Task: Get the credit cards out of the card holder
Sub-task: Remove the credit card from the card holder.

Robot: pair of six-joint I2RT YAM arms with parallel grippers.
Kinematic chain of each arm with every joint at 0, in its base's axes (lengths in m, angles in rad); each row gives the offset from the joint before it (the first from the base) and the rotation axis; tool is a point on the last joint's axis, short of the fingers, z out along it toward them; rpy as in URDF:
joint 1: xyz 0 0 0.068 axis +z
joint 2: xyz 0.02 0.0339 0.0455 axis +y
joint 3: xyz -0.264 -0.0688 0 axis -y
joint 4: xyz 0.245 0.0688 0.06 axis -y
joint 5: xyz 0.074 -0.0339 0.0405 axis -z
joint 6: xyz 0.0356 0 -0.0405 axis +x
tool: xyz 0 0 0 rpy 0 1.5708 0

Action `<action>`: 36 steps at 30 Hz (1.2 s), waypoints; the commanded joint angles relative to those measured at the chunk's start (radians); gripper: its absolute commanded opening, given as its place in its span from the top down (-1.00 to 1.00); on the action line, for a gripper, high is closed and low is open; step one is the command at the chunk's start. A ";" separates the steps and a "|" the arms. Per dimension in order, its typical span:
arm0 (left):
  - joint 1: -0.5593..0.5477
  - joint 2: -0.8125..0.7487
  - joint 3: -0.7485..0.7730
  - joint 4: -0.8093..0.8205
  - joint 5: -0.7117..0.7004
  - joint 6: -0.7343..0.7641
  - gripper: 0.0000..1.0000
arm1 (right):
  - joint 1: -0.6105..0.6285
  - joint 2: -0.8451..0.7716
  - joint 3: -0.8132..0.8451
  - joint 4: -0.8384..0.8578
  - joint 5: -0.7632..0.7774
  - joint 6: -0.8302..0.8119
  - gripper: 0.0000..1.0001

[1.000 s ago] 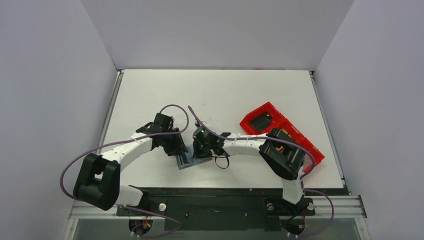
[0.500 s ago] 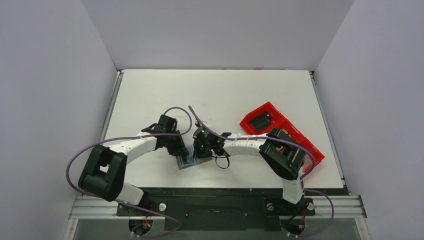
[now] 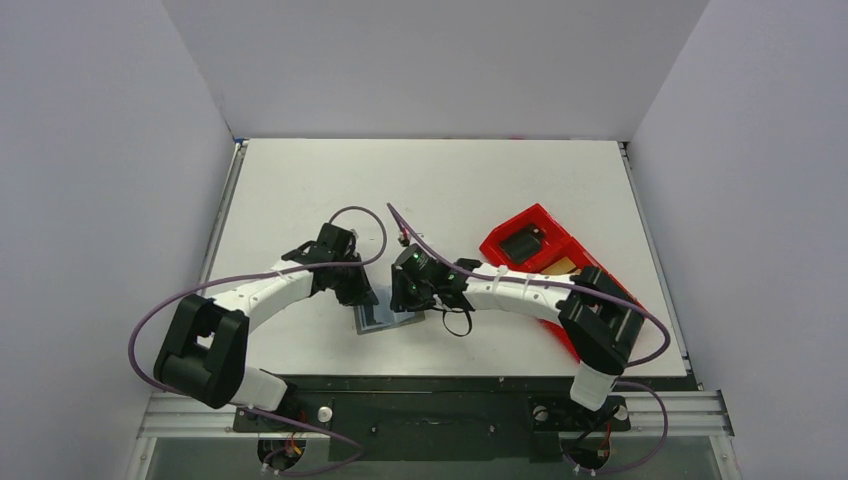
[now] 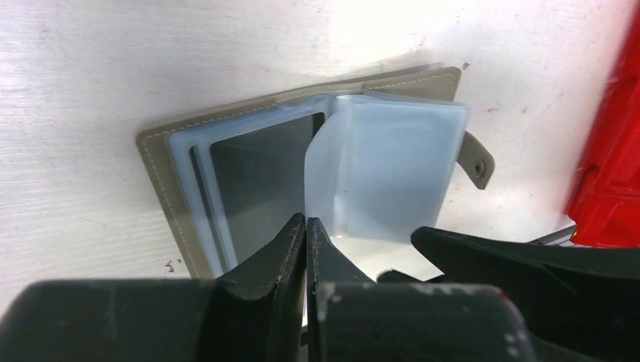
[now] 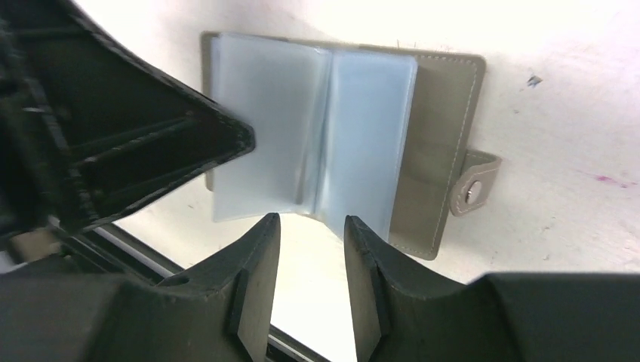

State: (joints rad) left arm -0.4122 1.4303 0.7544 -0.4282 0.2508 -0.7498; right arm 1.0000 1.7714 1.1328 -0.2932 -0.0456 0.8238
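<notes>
The grey card holder (image 3: 385, 318) lies spread open near the table's front edge, its snap tab (image 5: 474, 185) pointing away from the fold. My left gripper (image 4: 306, 220) is shut, its tips pinching the edge of a translucent blue-grey sleeve (image 4: 385, 166) that curls up off the card holder (image 4: 162, 162). From the other side my right gripper (image 5: 311, 222) stands open at the sleeves' lower edge, with nothing between its jaws. Both grippers meet over the holder in the top view, left (image 3: 368, 300) and right (image 3: 405, 296). One tan credit card (image 3: 563, 266) lies in the red tray.
A long red tray (image 3: 500, 238) sits at the right of the table with a black block (image 3: 522, 243) in its far compartment. The right arm's elbow (image 3: 600, 325) hangs over the tray's near end. The table's front edge runs just in front of the holder.
My left gripper closed onto the sleeve edge. My right gripper went from shut to open, and its elbow swung out to the right, uncovering more of the tray.
</notes>
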 commanded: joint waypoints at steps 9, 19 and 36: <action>-0.118 0.054 0.156 0.009 -0.010 -0.003 0.76 | -0.054 -0.224 -0.045 -0.064 0.143 -0.004 0.31; -0.164 0.192 0.214 0.084 0.031 -0.038 0.41 | -0.069 -0.293 -0.126 -0.070 0.180 0.010 0.31; -0.129 0.134 0.247 0.041 0.035 -0.006 0.01 | -0.032 -0.245 -0.065 -0.076 0.155 0.004 0.31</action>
State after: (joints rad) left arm -0.5674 1.6379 0.9806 -0.3820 0.2855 -0.7792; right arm 0.9440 1.5162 1.0023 -0.3801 0.1009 0.8272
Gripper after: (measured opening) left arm 0.491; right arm 0.341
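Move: My left hand, shut on the clear page of the card holder, has the holder's right half about 7 cm to its right, 1 cm back and 3 cm below. The black card sits almost straight beneath it, 1 cm back; the snap tab lies some 11 cm to its right, level fore and aft. From my right hand that right half is about 2 cm right, neither ahead nor back, and 4 cm down; the black card is about 5 cm left, level fore and aft, and 4 cm down. I carry the clear page over to the right with my left hand, about 8 cm and a little forward, in a low arc that rises some 2 cm and sinks again. On the way its fingers open to about half and let the page go; it ends slightly raised. My right hand clears out, up over 5 cm, then about 6.5 cm right, settling 2 cm lower, fingers still part-open. Both wrists turn slightly clockwise. ##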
